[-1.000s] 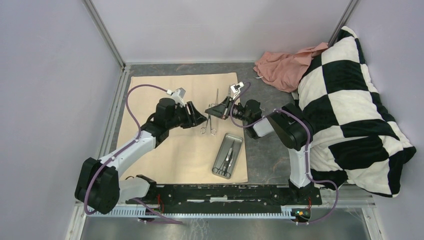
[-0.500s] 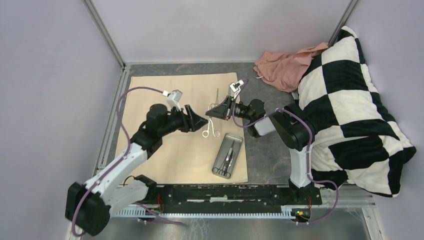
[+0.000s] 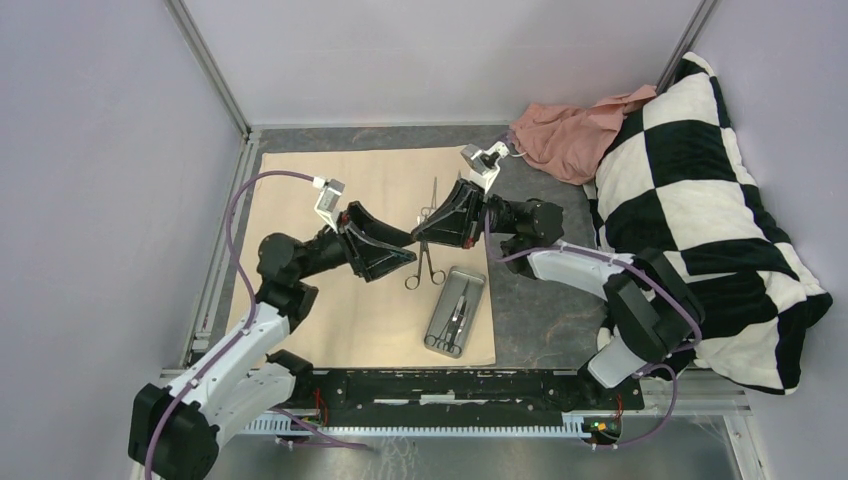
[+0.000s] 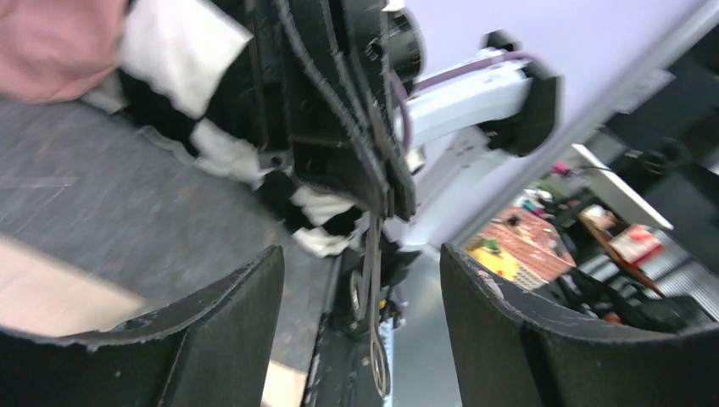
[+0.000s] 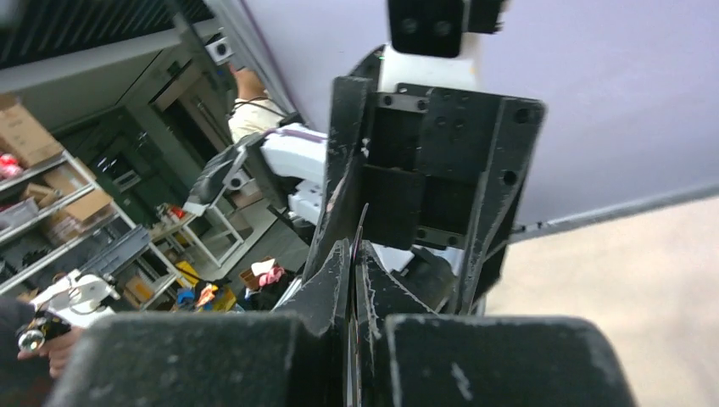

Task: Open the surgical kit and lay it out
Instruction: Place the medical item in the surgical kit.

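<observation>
The kit's beige cloth (image 3: 340, 290) lies spread flat on the table. Near its right edge sits the steel tray (image 3: 474, 282) with slim instruments inside. One silver instrument (image 3: 434, 192) lies on the cloth at the back. My right gripper (image 3: 420, 236) is shut on a scissor-handled instrument (image 3: 424, 270), which hangs with its rings down above the cloth. In the left wrist view that instrument (image 4: 374, 284) dangles between my left gripper's (image 4: 360, 280) open fingers (image 4: 216, 326) without touching them. The right wrist view shows my right gripper (image 5: 352, 253) pinched tight on a thin metal edge.
A black-and-white checked pillow (image 3: 700, 220) fills the right side, with a crumpled pink cloth (image 3: 565, 125) behind it. Grey table surface (image 3: 525, 320) shows right of the cloth. Walls and metal frame rails close in the left and back.
My left gripper has opened wider and risen. My right arm has stretched out and lifted, and the scissor-handled instrument now hangs from its fingers.
</observation>
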You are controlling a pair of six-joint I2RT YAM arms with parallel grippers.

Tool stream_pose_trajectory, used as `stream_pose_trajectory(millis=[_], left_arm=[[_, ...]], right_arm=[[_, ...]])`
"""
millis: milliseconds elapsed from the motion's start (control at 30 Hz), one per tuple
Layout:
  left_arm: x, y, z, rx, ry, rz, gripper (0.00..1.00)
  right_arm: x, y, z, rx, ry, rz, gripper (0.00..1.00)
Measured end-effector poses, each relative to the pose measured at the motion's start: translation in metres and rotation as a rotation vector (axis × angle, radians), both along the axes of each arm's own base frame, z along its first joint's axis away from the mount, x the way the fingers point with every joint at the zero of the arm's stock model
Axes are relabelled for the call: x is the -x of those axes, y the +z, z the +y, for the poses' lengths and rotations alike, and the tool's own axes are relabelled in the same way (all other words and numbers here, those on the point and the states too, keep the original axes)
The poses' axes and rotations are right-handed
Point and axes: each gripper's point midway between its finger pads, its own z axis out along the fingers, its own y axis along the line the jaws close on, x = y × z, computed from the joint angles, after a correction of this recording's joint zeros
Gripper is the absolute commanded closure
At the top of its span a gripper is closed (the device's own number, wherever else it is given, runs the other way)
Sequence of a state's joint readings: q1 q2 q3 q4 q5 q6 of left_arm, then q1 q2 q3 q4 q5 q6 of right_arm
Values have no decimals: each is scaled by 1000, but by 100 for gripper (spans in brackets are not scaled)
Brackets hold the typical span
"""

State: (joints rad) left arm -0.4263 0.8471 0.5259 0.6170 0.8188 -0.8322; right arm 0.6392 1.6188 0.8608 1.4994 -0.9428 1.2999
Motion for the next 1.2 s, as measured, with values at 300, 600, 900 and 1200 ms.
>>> stream_pose_trajectory(millis=[300,600,900,1200], left_arm=[[52,58,-1,226,-319,-63,25],[101,68,-2,244,-501,-69,40],[109,71,3,268,-496,-81,58],[91,69,-4,240,-401,-89,98]], right_arm=[[78,60,5,-115,72,-264,100],[95,90,18,-179,75,-346,100],[93,86,30,-181,124,-276,100],[74,82,24,-183,88,-222,100]])
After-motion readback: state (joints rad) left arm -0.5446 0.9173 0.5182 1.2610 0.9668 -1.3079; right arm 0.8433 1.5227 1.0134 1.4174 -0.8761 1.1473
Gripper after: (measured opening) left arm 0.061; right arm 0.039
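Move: The right fingers hold the ring-handled medical item, its middle some 6 cm below them and 1 cm nearer the base, straight below sideways. The open left gripper waits about 3 cm left of the right hand, 2 cm ahead and 3 cm lower; from the left hand the item's middle is about 3 cm right, 3 cm back and 3 cm below. From the left hand, the metal tray lies 8 cm right, 1 cm ahead and some 30 cm down; a laid-out instrument lies 26 cm ahead, 4 cm right, equally low. Draw both grippers back towards the bases and up, the left about 10 cm back and 7 cm up while swinging some 30 degrees clockwise, the right similarly with its pinch kept and a small shift left. Then close the left fingers around the hanging item just below the right fingertips, easing both hands slightly forward at the end. ##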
